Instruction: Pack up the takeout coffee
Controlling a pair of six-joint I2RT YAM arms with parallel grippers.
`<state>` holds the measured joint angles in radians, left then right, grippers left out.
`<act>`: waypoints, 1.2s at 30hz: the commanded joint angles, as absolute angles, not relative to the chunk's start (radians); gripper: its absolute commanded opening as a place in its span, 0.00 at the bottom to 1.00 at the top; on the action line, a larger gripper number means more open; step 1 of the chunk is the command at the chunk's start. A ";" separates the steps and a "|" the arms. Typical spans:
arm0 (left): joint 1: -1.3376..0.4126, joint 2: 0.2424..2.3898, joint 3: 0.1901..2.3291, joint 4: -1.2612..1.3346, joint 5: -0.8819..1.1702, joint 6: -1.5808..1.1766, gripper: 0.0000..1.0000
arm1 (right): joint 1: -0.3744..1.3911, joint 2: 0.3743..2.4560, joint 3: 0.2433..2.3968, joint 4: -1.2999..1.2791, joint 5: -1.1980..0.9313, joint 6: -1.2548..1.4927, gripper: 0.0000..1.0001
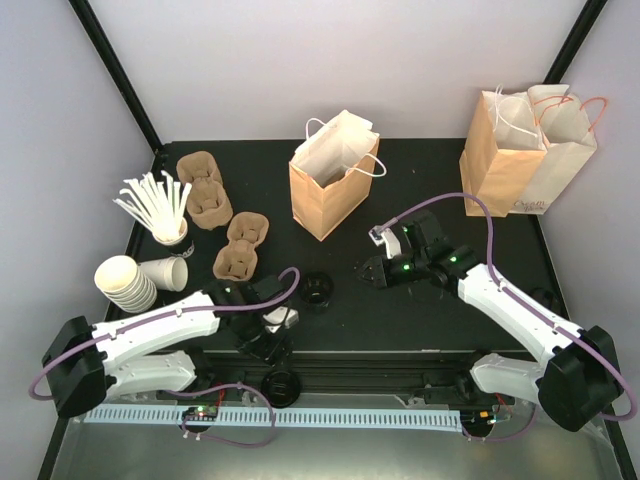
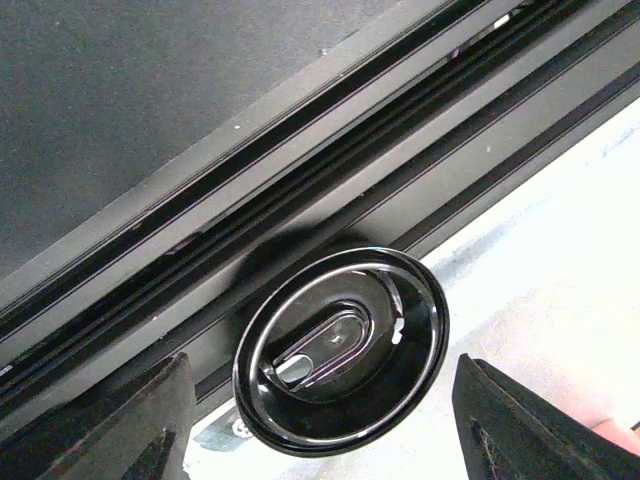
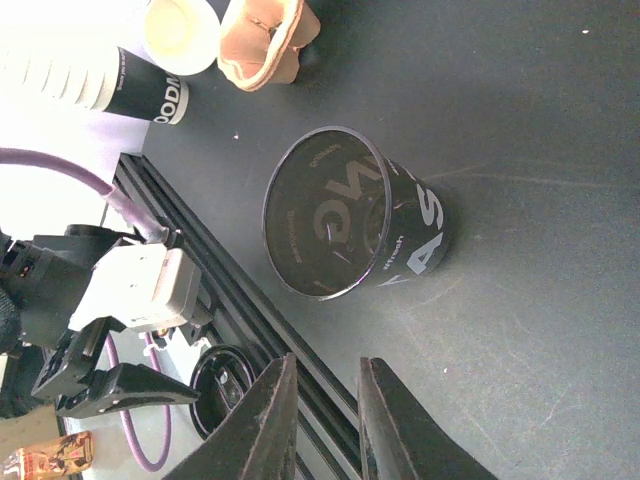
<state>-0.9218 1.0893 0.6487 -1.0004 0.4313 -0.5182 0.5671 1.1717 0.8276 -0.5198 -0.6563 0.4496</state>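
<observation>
The takeout coffee cup (image 1: pixel 317 290) (image 3: pixel 350 215), black with white print, stands upright on the dark table with its top open and no lid on it. Its glossy black lid (image 1: pixel 281 385) (image 2: pixel 340 350) (image 3: pixel 225 390) lies apart, beyond the table's near rail. My left gripper (image 1: pixel 268 345) (image 2: pixel 330 430) hangs open over the lid. One finger shows on each side of the lid and neither touches it. My right gripper (image 1: pixel 368 270) (image 3: pixel 327 365) hovers to the right of the cup, clear of it, its jaws almost shut with only a narrow empty gap.
An open brown paper bag (image 1: pixel 333 190) stands behind the cup, and more bags (image 1: pixel 525 150) at the back right. Brown pulp carriers (image 1: pixel 205 190) (image 1: pixel 240 245), a cup of white stirrers (image 1: pixel 160 210) and stacked white cups (image 1: pixel 125 283) fill the left side. The aluminium rail (image 2: pixel 300 200) borders the near edge.
</observation>
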 commanded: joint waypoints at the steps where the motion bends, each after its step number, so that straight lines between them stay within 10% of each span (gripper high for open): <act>1: -0.959 1.103 0.708 -1.076 0.377 -0.451 0.71 | 0.572 1.154 0.815 -0.510 -0.654 0.432 0.21; 36: -1.198 1.358 0.603 -0.910 0.287 -0.595 0.40 | 0.572 1.122 0.795 -0.513 -0.652 0.450 0.21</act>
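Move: The black lid, hollow side up just off the table's near edge, lies about 6 cm back from the left hand, some 2 cm to its right and about 7 cm below. The black cup stands roughly 13 cm ahead of that hand, 8 cm right and 2 cm lower; the cup carrier is about 22 cm ahead, 8 cm left and 4 cm lower. From the right hand the lid is some 23 cm back, 18 cm left and 17 cm below. The lid's rim is what the left hand goes down to: it sinks about 5 cm and draws back nearly 4, easing slightly left. The wrist turns some 15 degrees clockwise while its left side tips up about as much. The fingers close partway, one outside the rim and one over the hollow; contact can't be made out. ##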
